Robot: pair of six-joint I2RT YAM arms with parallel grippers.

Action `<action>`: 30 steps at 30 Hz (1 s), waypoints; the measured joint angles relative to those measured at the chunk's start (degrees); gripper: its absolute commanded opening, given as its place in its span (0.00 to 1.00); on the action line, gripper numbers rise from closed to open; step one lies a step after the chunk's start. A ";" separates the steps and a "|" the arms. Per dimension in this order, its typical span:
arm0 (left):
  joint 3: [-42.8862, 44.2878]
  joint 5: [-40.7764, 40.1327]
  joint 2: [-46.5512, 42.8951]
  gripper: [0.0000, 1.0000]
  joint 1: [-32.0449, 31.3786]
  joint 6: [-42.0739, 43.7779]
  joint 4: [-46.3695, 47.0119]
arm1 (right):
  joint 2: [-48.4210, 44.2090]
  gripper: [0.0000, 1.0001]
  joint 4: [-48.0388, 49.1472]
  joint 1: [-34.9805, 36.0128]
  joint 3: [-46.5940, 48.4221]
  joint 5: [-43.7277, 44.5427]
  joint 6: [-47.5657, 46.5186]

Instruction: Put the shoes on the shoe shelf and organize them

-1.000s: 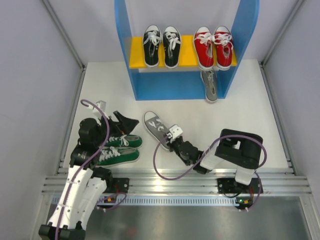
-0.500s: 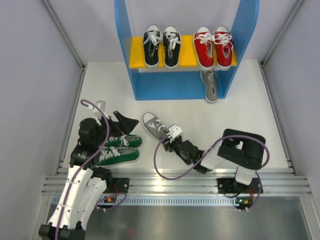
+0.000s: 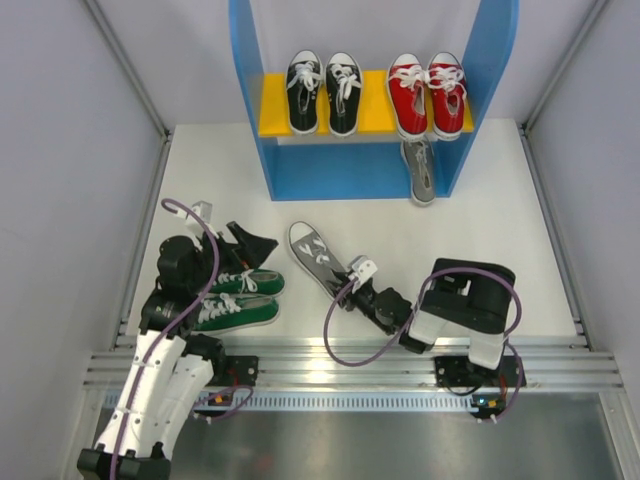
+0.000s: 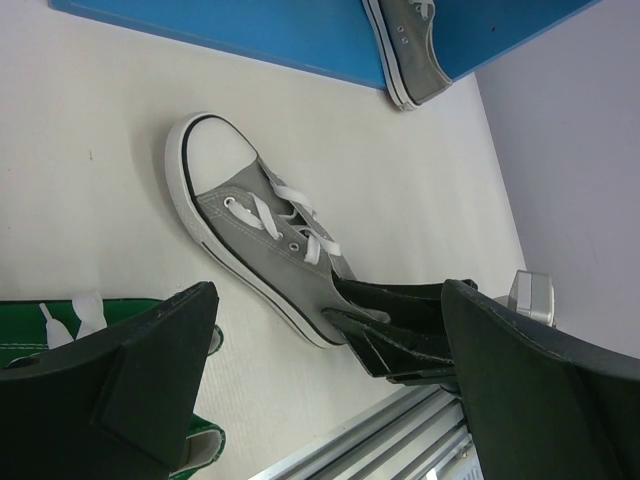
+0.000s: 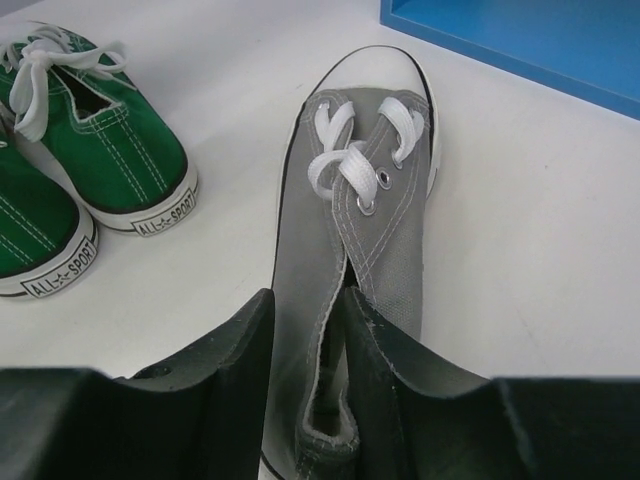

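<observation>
A grey shoe (image 3: 315, 250) (image 5: 370, 230) (image 4: 250, 240) lies on the white table in front of the shoe shelf (image 3: 350, 175), toe toward the shelf. My right gripper (image 3: 362, 287) (image 5: 300, 340) is at its heel. Its jaws are partly apart and straddle the shoe's left side wall, one finger inside the opening and one outside. The green pair (image 3: 240, 298) (image 5: 110, 150) lies at the left. My left gripper (image 3: 250, 245) (image 4: 330, 400) hangs wide open over it, holding nothing. Another grey shoe (image 3: 420, 170) stands on the shelf's blue base.
The yellow middle board (image 3: 372, 118) carries a black pair (image 3: 323, 92) on the left and a red pair (image 3: 428, 92) on the right. Tall blue side panels (image 3: 250, 100) flank the shelf. A metal rail (image 3: 330, 365) runs along the near edge.
My right gripper opened and drew back toward its base, now at the grey shoe's heel. The grey shoe shifted slightly. The left arm has not moved.
</observation>
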 measured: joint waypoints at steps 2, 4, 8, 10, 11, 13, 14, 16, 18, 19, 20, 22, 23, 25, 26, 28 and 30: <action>0.00 0.02 0.37 0.99 0.00 0.00 0.00 | 0.46 0.31 0.33 -0.04 0.04 -0.09 0.00; 0.00 0.02 0.63 0.99 0.00 0.00 0.00 | 1.42 0.28 1.09 -0.04 0.15 -0.04 0.04; 0.00 0.00 0.63 0.99 0.00 0.00 0.00 | 3.69 0.22 2.47 -0.04 1.31 0.04 0.17; 0.00 0.02 0.61 0.99 0.00 0.00 0.00 | 5.09 0.06 2.71 -0.04 1.92 0.13 0.52; 0.00 0.02 0.61 0.99 0.00 0.00 0.00 | 5.90 0.01 2.80 -0.04 2.43 0.39 0.66; 0.00 0.02 0.50 0.99 0.00 0.00 0.00 | 6.93 0.00 3.19 -0.07 2.78 1.22 1.16; 0.00 0.02 0.50 0.99 0.00 0.00 0.00 | 7.04 0.00 3.21 -0.11 2.75 1.33 1.20; 0.00 0.02 0.50 0.99 0.00 0.00 0.00 | 6.97 0.00 3.21 -0.13 2.71 1.53 1.40; 0.00 0.04 0.50 0.99 0.00 0.00 0.00 | 6.45 0.00 2.97 -0.13 2.60 1.68 1.38; 0.00 0.04 0.50 0.99 0.00 0.00 0.00 | 6.14 0.00 2.78 -0.13 2.36 1.75 1.22; 0.00 0.04 0.50 0.99 0.00 0.00 0.00 | 5.53 0.00 2.45 -0.17 1.99 1.90 0.87; 0.00 0.04 0.50 0.99 0.00 0.00 0.00 | 3.28 0.00 1.07 -0.17 0.61 1.99 -0.04; 0.00 0.04 0.52 0.99 0.00 0.00 0.00 | 1.38 0.00 -0.42 -0.17 -0.57 1.99 -0.70; 0.00 0.04 0.55 0.99 0.00 0.00 0.00 | -2.99 0.00 -3.23 -0.17 -2.78 2.10 -2.58; 0.00 0.04 0.61 0.99 0.00 0.00 0.00 | -5.07 0.00 -4.50 -0.17 -3.32 2.25 -3.41; 0.00 0.07 0.76 0.99 0.00 0.00 0.00 | -9.53 0.00 -6.34 -0.17 -3.72 2.64 -5.20; 0.00 0.07 1.03 0.99 0.00 0.00 0.00 | -13.97 0.00 -8.13 -0.20 -3.74 2.89 -6.82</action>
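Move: The grey shoe left on the table is what my right hand is after: its middle lies about 8 cm ahead, 4 cm to the left and 3 cm below, with my fingers already straddling one side of its collar. The green shoes lie some 24 cm to my left, one 3 cm farther out, the other 5 cm nearer. The shelved grey shoe is about 29 cm ahead, 19 cm right. From my left hand, the grey shoe lies 8 cm ahead, 12 cm right and 19 cm down. I sink my right hand about 2 cm, easing a little left, and close the half-open fingers on the grey shoe's collar wall on the side nearer the green shoes, one finger inside the shoe and one outside. Keeping that pinch, I draw right some 3 cm and then raise the hand quickly by about 5 cm, tipping it slightly upward. ##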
